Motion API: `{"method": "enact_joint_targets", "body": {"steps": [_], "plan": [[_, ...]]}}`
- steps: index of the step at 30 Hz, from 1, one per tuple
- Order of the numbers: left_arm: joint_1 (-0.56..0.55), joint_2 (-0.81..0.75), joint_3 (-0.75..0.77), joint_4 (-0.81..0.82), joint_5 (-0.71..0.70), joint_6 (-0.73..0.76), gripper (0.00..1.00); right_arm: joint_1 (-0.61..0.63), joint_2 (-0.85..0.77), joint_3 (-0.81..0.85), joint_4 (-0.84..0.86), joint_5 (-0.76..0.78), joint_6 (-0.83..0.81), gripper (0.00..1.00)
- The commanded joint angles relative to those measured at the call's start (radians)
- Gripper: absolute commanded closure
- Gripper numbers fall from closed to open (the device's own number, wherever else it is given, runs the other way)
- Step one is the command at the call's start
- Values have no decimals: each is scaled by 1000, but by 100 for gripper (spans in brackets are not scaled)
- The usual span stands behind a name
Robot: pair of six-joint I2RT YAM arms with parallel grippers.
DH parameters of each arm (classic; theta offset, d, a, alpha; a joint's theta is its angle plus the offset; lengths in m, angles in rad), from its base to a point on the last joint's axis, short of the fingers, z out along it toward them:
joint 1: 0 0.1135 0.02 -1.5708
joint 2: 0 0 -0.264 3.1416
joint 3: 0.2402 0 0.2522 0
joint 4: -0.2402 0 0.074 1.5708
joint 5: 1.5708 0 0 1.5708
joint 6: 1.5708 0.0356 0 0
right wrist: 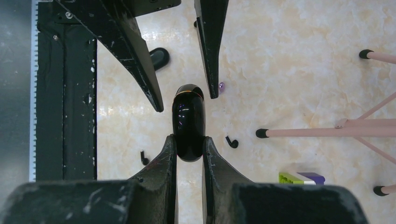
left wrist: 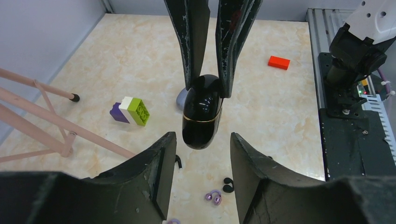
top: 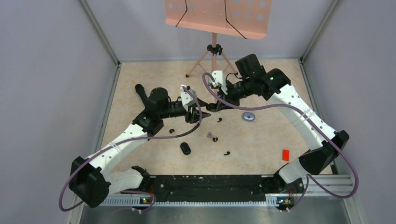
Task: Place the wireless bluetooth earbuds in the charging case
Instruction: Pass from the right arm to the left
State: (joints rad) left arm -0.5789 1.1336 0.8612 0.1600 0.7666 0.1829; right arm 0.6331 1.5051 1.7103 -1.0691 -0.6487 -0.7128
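Observation:
A glossy black charging case (right wrist: 188, 123) with a thin gold seam hangs above the floor, closed. My right gripper (right wrist: 188, 138) is shut on its near end. My left gripper (left wrist: 201, 136) is open, its fingers on either side of the case's (left wrist: 201, 114) other end, with a gap on both sides. Both grippers meet mid-table, left (top: 201, 110) and right (top: 215, 103). Below lie the earbuds: a pale purple pair (left wrist: 214, 197), a black one (left wrist: 227, 185), another black one (left wrist: 178, 161), and a black one (right wrist: 232, 142) near the stand foot.
A second black oval case (top: 185, 148) and a grey-blue one (top: 248, 116) lie on the floor. A green, white and purple block (left wrist: 131, 111) sits by the pink stand's legs (top: 214, 52). A red block (top: 285, 154) lies at the right. Grey walls enclose the table.

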Motion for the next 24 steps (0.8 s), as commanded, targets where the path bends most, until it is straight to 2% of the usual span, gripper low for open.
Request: {"method": "enact_joint_targets", "body": {"steps": [1, 15, 18, 22, 24], "plan": [[2, 39, 13, 64, 41, -9, 48, 16, 6, 55, -21, 15, -25, 100], [3, 98, 17, 151, 75, -60, 55, 24, 33, 61, -25, 19, 0, 100], [7, 108, 19, 162, 84, -63, 66, 24, 41, 61, -13, 20, 18, 100], [12, 120, 20, 170, 102, -68, 91, 24, 44, 61, 4, 33, 47, 100], [16, 126, 20, 176, 112, -79, 98, 23, 47, 64, 13, 47, 66, 100]]}}
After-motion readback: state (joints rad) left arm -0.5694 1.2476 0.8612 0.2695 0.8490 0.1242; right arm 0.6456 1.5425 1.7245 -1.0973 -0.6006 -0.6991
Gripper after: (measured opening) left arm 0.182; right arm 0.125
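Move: The charging case, held by the right fingers, lies about 3 cm to the left hand's right, 1 cm forward and nearly level. From the right hand it sits some 3 cm left and 2 cm lower. From the left hand, the black earbud pair is on the table roughly 25 cm below, 2 cm right; the purple earbud pair is equally low, 2 cm forward. Left hand sinks and reaches right about 2 cm, pinching the case; right hand sinks 1.5 cm, still gripping. ##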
